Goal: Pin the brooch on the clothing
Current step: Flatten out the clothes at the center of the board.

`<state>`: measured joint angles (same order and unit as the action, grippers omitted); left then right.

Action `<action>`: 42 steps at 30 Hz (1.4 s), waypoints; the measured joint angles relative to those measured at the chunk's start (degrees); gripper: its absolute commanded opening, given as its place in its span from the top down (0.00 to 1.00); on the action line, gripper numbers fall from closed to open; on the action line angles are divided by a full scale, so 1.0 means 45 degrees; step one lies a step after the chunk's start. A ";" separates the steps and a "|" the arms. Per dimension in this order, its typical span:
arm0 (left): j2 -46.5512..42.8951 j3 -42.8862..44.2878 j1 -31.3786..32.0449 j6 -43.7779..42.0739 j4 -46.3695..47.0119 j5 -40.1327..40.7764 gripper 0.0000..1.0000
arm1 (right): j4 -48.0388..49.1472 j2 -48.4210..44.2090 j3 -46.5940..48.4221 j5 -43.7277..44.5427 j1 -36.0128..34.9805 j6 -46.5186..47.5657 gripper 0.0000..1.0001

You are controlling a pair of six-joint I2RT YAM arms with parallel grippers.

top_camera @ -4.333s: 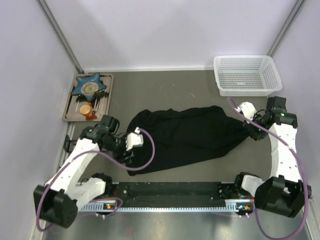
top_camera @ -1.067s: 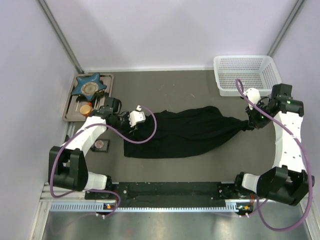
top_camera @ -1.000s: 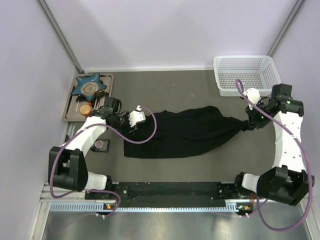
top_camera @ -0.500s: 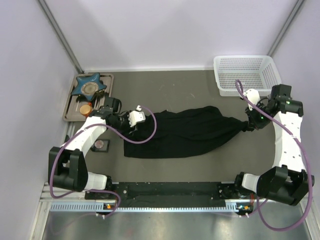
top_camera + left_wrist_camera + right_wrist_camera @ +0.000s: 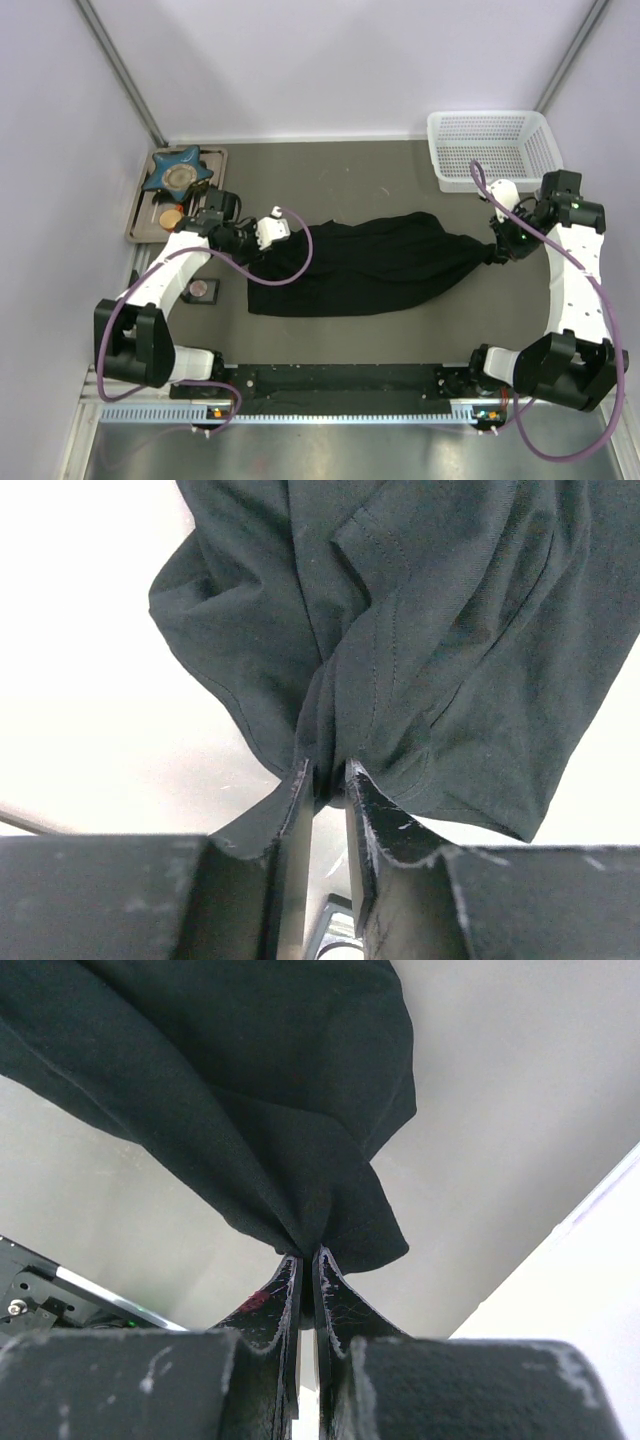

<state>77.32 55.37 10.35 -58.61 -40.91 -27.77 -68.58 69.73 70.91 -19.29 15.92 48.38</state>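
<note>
The clothing [image 5: 370, 265] is a black shirt pulled into a long band across the table between my two grippers. My left gripper [image 5: 263, 234] is shut on a fold at the shirt's left end [image 5: 430, 610], with fabric pinched between the tips [image 5: 328, 770]. At the right end my right gripper [image 5: 497, 250] is shut on a bunched corner [image 5: 230, 1090], its jaws nearly touching [image 5: 307, 1253]. The brooch [image 5: 199, 289], small, round and pale pink, rests on a black square box [image 5: 210, 297] left of the shirt, below my left forearm.
A metal tray [image 5: 210, 195] at the back left carries a blue star-shaped dish [image 5: 178, 170] and a small orange piece [image 5: 172, 213]. A white mesh basket [image 5: 493, 148] stands at the back right, close to my right arm.
The shirt was already drawn out lengthwise seconds ago and still is. In the last half second my left gripper closed on the fold and shifted slightly up and left.
</note>
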 measured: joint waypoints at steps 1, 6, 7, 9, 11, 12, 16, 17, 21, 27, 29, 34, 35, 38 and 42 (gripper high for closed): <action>-0.0049 0.0039 0.0000 0.0005 -0.0034 -0.0010 0.85 | -0.0005 -0.0005 0.0000 0.0000 0.0005 0.0000 1.00; -0.0359 0.0466 -0.0034 0.0053 -0.0340 -0.0058 0.97 | -0.0005 -0.0005 0.0000 -0.0010 0.0000 -0.0005 1.00; -0.0423 0.0554 -0.0039 0.0087 -0.0355 -0.0063 1.00 | -0.0005 -0.0005 0.0000 -0.0010 0.0000 -0.0010 1.00; -0.0588 0.0704 -0.0068 0.0257 -0.0355 -0.0068 1.00 | -0.0005 -0.0005 0.0029 -0.0024 0.0000 -0.0015 1.00; -0.0777 0.0792 -0.0126 0.0515 -0.0335 -0.0107 1.00 | -0.0024 0.0000 0.0126 -0.0058 0.0005 -0.0053 1.00; -0.0908 0.0806 -0.0170 0.0714 -0.0282 -0.0131 1.00 | -0.0044 0.0010 0.0272 -0.0087 0.0005 -0.0102 1.00; -0.1239 0.0806 -0.0233 0.1647 0.0160 -0.0087 1.00 | -0.0073 0.0063 0.1180 -0.0379 0.0000 -0.0369 1.00; -0.1321 0.0806 -0.0248 0.2055 0.0374 -0.0019 1.00 | -0.0073 0.0068 0.1462 -0.0461 0.0005 -0.0476 1.00; -0.1783 0.0942 -0.0631 0.4483 0.1447 0.0204 1.00 | -0.0204 0.0126 0.2885 -0.1078 0.0005 -0.0869 1.00; -0.2399 0.3065 -0.0821 0.8228 0.2856 0.0831 1.00 | -0.0287 0.0549 0.6358 -0.2375 0.0005 -0.1860 1.00; -0.2754 0.3852 -0.0821 0.9185 0.3512 0.1117 1.00 | -0.0291 0.0772 0.7699 -0.2807 0.0000 -0.2288 1.00; -0.3920 0.5600 -0.0821 1.0705 0.4823 0.1826 1.00 | -0.0083 0.1239 1.1171 -0.3725 0.0000 -0.3254 1.00; -0.4031 0.5979 -0.0821 1.0836 0.4886 0.1914 1.00 | -0.0029 0.1268 1.1706 -0.3832 0.0000 -0.3390 1.00; -0.4342 0.7359 -0.0821 1.1191 0.5158 0.2166 1.00 | 0.0617 0.0986 1.2964 -0.4129 0.0000 -0.3721 1.00; -0.5022 0.8816 -0.0821 1.1400 0.5411 0.2268 1.00 | 0.2040 -0.0432 1.2706 -0.4201 0.0000 -0.4148 1.00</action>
<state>54.72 95.04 6.66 -7.31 -16.56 -17.56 -59.40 67.79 128.09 -38.20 15.92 29.71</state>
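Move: Right between the nearly shut left fingers lies the bunched left end of the clothes; their middle is about 26 cm to the right and 3 cm back. From that hand, the blue star box on the tray is about 17 cm ahead and 18 cm left, the small stand 9 cm back and 13 cm left. The right hand already holds the right end, with the clothes' middle some 30 cm to its left, 2 cm back and lower; the white basket is 24 cm ahead, 2 cm right. Closing fully on the left end of the clothes, the left fingers pinch it and the hand lifts it, slowly and then fast, nearly 50 cm. The right hand keeps its pinch and follows shortly after, rising just under 40 cm and drifting left. Both arc forward before drawing back, their downward fingers swinging up to point forward. ##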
